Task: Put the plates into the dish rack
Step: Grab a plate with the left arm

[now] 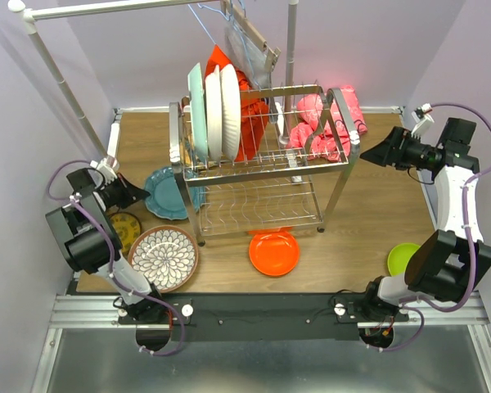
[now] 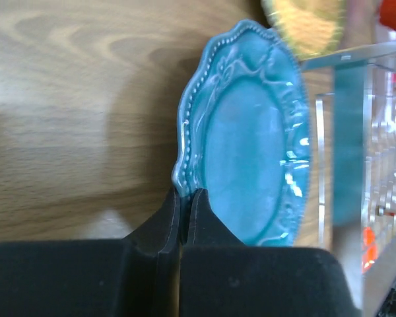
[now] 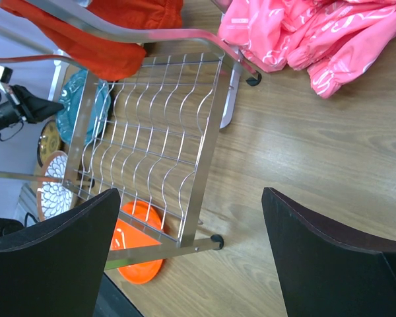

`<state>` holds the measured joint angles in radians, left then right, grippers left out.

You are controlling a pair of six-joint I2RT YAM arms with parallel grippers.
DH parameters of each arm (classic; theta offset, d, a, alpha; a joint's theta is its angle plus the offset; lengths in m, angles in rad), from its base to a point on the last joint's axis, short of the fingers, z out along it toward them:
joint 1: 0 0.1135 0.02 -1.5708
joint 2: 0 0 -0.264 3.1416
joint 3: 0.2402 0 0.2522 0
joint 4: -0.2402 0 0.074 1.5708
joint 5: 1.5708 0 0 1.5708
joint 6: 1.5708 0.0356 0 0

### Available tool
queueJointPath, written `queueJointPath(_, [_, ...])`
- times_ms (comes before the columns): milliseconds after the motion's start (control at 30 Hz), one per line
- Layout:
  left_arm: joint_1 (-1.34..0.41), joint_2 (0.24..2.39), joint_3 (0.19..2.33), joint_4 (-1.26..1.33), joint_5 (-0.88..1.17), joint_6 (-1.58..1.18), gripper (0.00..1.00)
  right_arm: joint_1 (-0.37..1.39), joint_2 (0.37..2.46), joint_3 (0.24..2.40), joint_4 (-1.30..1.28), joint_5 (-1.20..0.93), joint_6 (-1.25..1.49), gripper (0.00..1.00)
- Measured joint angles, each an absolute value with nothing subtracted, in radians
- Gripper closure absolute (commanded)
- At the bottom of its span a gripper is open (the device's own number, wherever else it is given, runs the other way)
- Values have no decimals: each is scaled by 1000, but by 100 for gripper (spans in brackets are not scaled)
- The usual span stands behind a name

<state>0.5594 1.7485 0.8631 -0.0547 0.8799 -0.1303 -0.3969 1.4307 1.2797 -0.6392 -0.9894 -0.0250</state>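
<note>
In the left wrist view my left gripper is shut on the scalloped rim of the teal plate, which lies on the wooden table by the dish rack's left leg. From above, that gripper sits at the plate's left edge. The chrome dish rack holds a mint plate and two white plates upright in its upper shelf. My right gripper hangs open and empty to the right of the rack.
On the table lie an orange plate, a lime green plate, a brown floral plate and a small yellow plate. Pink cloth and red cloth sit behind the rack. A white clothes rail stands at the back left.
</note>
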Motion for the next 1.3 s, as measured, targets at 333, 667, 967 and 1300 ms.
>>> queueJointPath(333, [582, 1510, 841, -108, 865, -157, 100, -397, 1431, 1338, -640, -997, -18, 3])
queueJointPath(667, [649, 1274, 822, -125, 711, -218, 100, -397, 1467, 1566, -695, -996, -24, 2])
queueJointPath(967, [654, 1225, 843, -134, 693, -388, 100, -397, 1468, 1781, -721, -991, -30, 1])
queueJointPath(1300, [681, 1210, 900, -130, 688, -539, 100, -397, 1531, 1963, -800, -1027, -30, 0])
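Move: The left hand already pinches the rim of the blue plate, whose middle is about 8 cm to its right and some 2 cm below. Its destination, the rack's upper tier, is centred roughly 33 cm right, 4 cm ahead and 22 cm above that hand. Around it, the yellow plate sits 7 cm left and 10 cm back, the flowered plate 5 cm right and 18 cm back. From the right hand that tier is around 25 cm left, 4 cm ahead, at its height. Straight up at first, then bearing left by some 5 cm, the left hand raises the blue plate about 18 cm off the table, still pinching its rim; the wrist tips up a little and swings roughly 25 degrees counter-clockwise. Empty and open, the right hand rises a similar amount on its own side of the rack, tipping its fingers up. ##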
